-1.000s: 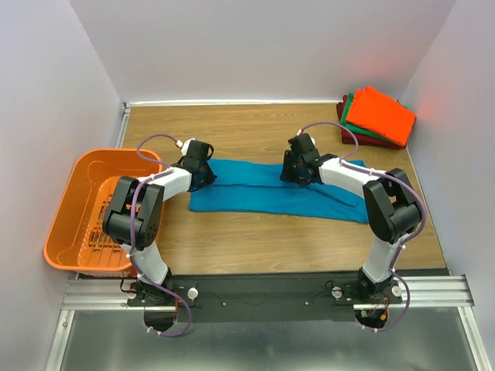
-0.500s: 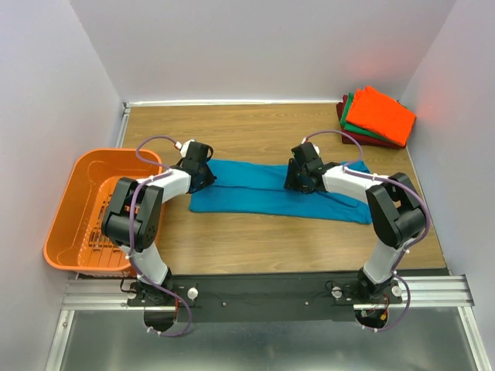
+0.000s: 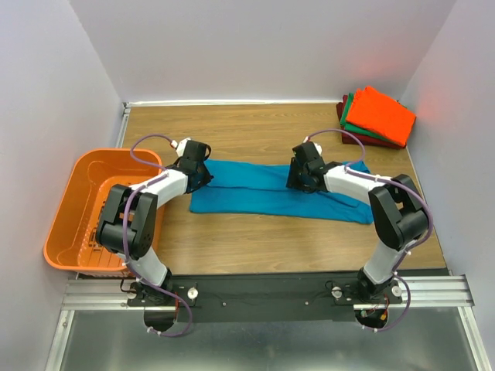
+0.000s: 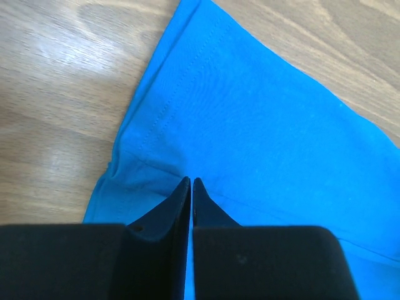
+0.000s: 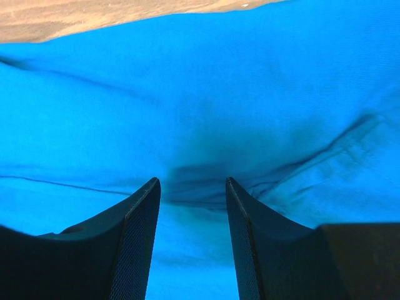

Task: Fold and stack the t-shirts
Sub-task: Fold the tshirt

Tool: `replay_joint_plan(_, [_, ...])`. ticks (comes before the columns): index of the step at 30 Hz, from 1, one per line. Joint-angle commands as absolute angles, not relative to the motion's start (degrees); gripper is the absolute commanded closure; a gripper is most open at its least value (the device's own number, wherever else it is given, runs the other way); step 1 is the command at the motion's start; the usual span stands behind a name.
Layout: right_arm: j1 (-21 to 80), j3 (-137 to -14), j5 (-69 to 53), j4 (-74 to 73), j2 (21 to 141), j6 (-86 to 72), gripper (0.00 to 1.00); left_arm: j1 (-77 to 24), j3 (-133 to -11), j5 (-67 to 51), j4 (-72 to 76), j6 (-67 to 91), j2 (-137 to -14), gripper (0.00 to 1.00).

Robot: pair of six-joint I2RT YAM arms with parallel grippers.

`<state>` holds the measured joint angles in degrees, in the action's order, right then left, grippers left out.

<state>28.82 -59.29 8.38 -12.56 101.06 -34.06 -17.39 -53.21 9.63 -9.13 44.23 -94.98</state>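
A teal-blue t-shirt (image 3: pixel 263 195) lies folded into a long strip across the middle of the table. My left gripper (image 3: pixel 203 176) is at its far left corner. In the left wrist view its jaws (image 4: pixel 190 181) are shut just above the teal-blue t-shirt (image 4: pixel 250 112), with no cloth between the fingers. My right gripper (image 3: pixel 302 179) is low over the strip's upper edge, right of centre. It stands open (image 5: pixel 192 182), fingertips down at a crease in the cloth (image 5: pixel 200 81). Folded orange, green and dark red t-shirts are stacked (image 3: pixel 377 116) at the far right corner.
An orange slotted basket (image 3: pixel 77 202) sits off the table's left edge beside the left arm. Walls close in the table at the back and on both sides. Bare wood lies in front of the blue strip and behind it.
The left jaws stayed shut over the shirt's corner and the left elbow swung out to the left. The right gripper slid slightly right along the cloth's upper edge.
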Motion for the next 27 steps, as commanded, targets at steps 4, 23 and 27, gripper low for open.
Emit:
replay_joint_plan(4, [28.3,-60.12,11.34,-14.41,96.6,-34.72,0.46,-17.49,-51.77,13.89,-9.93,44.12,-93.51,0.9])
replay_joint_plan(23, [11.08,-52.47,16.1,-20.13,82.79,-39.2,0.43,-18.72,-58.79,9.06,-11.34,40.87,-91.23,0.87])
replay_joint_plan(27, [11.07,-52.3,15.03,-20.3,85.16,-39.46,0.43,-22.05,-63.7,8.79,-12.82,38.94,-94.03,0.85])
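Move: The t-shirt's crumpled right panel lies about 17 cm right of the right hand, 1 cm back and 1 cm below; its near right corner is some 25 cm right and 11 cm back, and the folded stack about 27 cm right, 23 cm ahead and slightly higher. For the closed left hand, the t-shirt's left edge is about 5 cm left, 2 cm back and 2 cm below, its far left corner 8 cm straight ahead. Part-open right hand lifts and swings about 14 cm right towards the crumpled panel, turning clockwise; left dips, then rises. ##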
